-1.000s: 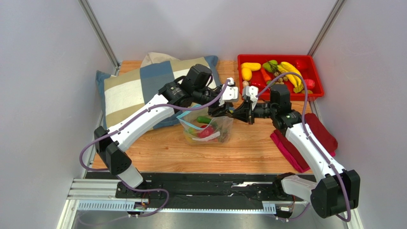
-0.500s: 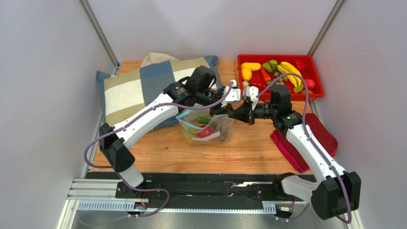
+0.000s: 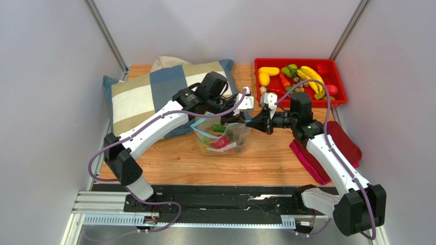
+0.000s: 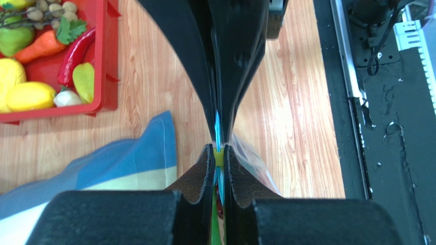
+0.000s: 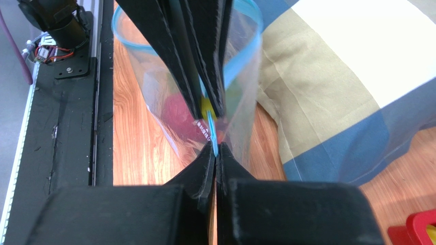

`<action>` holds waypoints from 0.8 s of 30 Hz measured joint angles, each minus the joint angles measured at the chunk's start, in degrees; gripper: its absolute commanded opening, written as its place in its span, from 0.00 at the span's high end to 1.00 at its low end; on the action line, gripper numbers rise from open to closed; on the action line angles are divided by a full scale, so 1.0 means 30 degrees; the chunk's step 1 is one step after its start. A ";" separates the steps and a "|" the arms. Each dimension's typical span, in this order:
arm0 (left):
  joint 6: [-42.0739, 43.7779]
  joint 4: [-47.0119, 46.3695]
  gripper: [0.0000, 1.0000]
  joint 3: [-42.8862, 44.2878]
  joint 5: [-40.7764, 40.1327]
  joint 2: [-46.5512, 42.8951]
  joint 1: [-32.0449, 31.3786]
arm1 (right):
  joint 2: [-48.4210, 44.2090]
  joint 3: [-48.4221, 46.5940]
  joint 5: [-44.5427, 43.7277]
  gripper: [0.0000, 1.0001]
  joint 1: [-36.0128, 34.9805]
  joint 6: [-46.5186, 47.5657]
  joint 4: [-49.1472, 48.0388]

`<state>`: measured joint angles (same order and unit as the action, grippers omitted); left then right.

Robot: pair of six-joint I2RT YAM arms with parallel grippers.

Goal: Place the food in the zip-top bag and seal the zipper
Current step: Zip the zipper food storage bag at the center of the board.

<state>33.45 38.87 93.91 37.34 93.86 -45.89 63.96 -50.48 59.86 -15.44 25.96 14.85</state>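
The zip-top bag [image 3: 225, 140] stands on the wooden table and holds a red piece [image 3: 221, 143] and a green piece [image 3: 218, 128]. My left gripper [image 3: 239, 116] is shut on the zipper [image 4: 217, 120] at its small yellow slider [image 4: 219, 158]. My right gripper [image 3: 249, 122] faces it and is shut on the same light blue strip at the bag's right end [image 5: 211, 125]. The two sets of fingertips almost touch. Behind them the bag's mouth [image 5: 236, 64] gapes open in a loop. More food, with bananas [image 3: 313, 76], lies in the red tray [image 3: 294, 60].
A checked blue and beige pillow [image 3: 148, 97] lies at the back left, touching the bag's far side. A dark red cloth [image 3: 343, 145] lies at the right under the right arm. A black rail [image 3: 220, 196] runs along the near edge.
Both grippers keep their pinch on the zipper. The left arm has shifted slightly, first right and then back left, and the bag has barely moved.
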 measured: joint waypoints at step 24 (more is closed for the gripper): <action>0.1421 0.4379 0.99 -0.2149 -0.1989 -0.3723 0.3293 | -0.0984 0.1574 -0.0831 1.00 0.2011 -0.2113 -0.1486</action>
<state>37.71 52.01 87.46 31.38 82.70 -36.01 61.01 -45.76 57.36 -9.41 19.62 10.39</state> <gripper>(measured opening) 0.116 0.007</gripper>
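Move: The left gripper already pinches the zipper's yellow slider; the zipper's open left end lies about 18 cm to its left, roughly level in reach and some 3 cm lower. In the bag hang the cucumber, about 8 cm left, 1 cm ahead and 8 cm below the left hand, and the red vegetable, some 8 cm left, 3 cm back and 13 cm below. From the right hand, which pinches the zipper's right corner, that left end is roughly 21 cm left, about level in reach and slightly lower. Draw the left gripper about 11 cm to the left, slowly at first and then faster, sliding the pinched slider along the zipper towards the open left end, while turning some 10 degrees counter-clockwise and tipping the fingers slightly steeper down. Keep the right gripper shut on the corner and ease it about 3 cm right and a little forward, away from the slider, turning clockwise. ##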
